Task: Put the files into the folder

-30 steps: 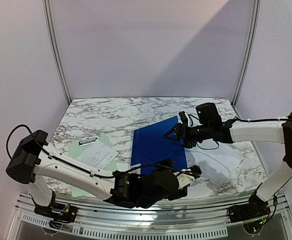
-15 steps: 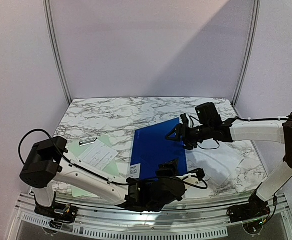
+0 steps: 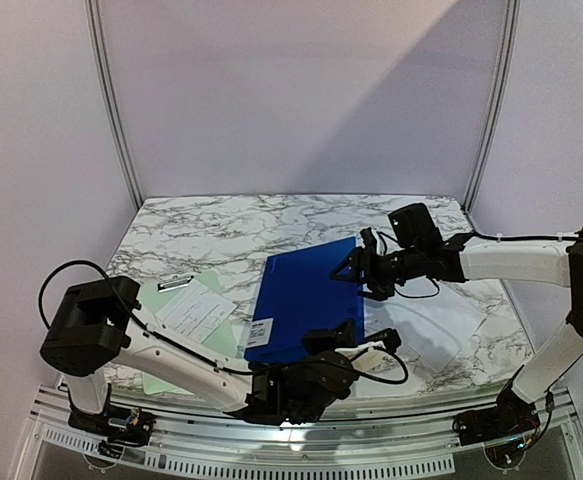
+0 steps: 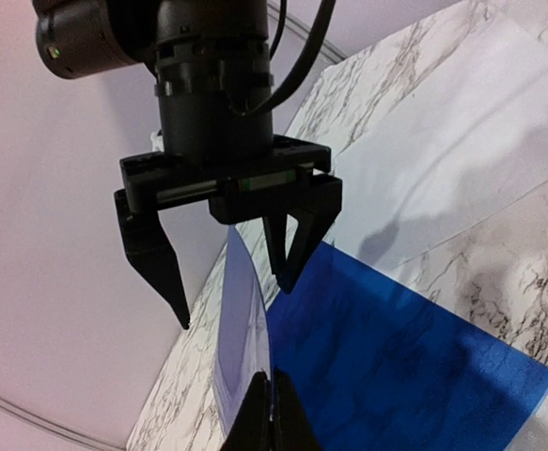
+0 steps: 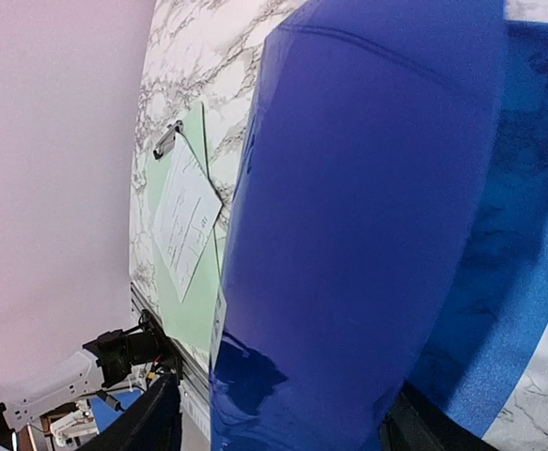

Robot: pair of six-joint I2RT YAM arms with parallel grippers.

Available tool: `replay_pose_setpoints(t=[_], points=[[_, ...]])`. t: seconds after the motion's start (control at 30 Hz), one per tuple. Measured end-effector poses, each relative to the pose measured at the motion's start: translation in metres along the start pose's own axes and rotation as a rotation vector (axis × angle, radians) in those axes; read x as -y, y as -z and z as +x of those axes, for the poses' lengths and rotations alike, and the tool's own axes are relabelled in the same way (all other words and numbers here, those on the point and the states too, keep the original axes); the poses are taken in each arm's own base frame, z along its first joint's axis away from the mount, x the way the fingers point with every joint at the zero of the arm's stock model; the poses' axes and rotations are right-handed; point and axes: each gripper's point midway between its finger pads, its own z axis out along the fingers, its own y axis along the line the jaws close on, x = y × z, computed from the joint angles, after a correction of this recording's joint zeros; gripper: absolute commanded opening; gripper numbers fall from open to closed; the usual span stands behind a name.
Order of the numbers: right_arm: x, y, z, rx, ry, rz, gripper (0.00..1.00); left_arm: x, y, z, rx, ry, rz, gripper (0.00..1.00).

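The blue folder [image 3: 301, 295] lies mid-table with its cover raised off the lower leaf [image 4: 405, 352]. My left gripper [image 3: 359, 345] is shut on the cover's right edge; in the left wrist view its fingertips [image 4: 272, 413] pinch the thin cover [image 4: 241, 329], seen edge-on. My right gripper [image 3: 356, 268] stands open at the cover's right edge farther back, a finger on each side of it [image 4: 228, 282], not touching. The cover [image 5: 367, 216] fills the middle of the right wrist view. A large white sheet [image 3: 436, 330] lies right of the folder. A smaller printed slip [image 3: 196, 308] lies to the left.
The slip rests on a pale green sheet [image 3: 186, 335] with a metal clip [image 3: 174, 284] at its far end. A white barcode sticker [image 3: 258, 333] shows on the cover's near left corner. The table's front rail [image 3: 301, 440] runs just below the left gripper.
My left gripper has gone from open to shut on the cover's right edge. The cover has risen and swung left, showing the barcode sticker. The right arm has barely moved.
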Motion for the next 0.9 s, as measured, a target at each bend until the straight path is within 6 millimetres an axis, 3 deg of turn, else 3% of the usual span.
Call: replay_pose_setpoints(t=[0.13, 0.23, 0.4, 0.57, 0.9], points=[[-0.005, 0.005, -0.012, 0.035, 0.041, 0.040, 0.91, -0.007, 0.001, 0.004, -0.002, 0.031, -0.013, 0.00], [-0.013, 0.011, -0.025, 0.074, 0.085, 0.071, 0.99, -0.025, 0.001, 0.002, -0.002, 0.110, -0.032, 0.00], [-0.028, 0.027, -0.047, 0.143, 0.181, 0.125, 0.99, -0.070, -0.002, 0.000, -0.004, 0.307, -0.086, 0.00], [-0.029, 0.043, -0.058, 0.194, 0.253, 0.195, 0.99, -0.108, -0.006, 0.007, -0.012, 0.505, -0.116, 0.00], [-0.035, 0.068, -0.065, 0.215, 0.335, 0.180, 0.99, -0.144, -0.001, 0.028, 0.004, 0.786, -0.084, 0.00]])
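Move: The left hand already pinches the near right corner of the folder's raised cover. The folder's spine, which the cover hinges on, has its middle about 20 cm to this hand's left, 9 cm ahead and 10 cm below; the clipboard lies about 32 cm left and 6 cm ahead, the white sheets about 17 cm right and 9 cm ahead. From the right hand, beside the cover's edge, the spine lies about 20 cm left, 4 cm back and 10 cm below. Swing the left gripper up about 10 cm and nearly as far left towards the spine, reaching forward some 5 cm, fingers kept shut on the cover's corner and the wrist rolling left side down by about 40 degrees. Meanwhile open the right gripper fully and draw it clear of the cover, up, then also forward and to the right, tilting its wrist as it goes. ##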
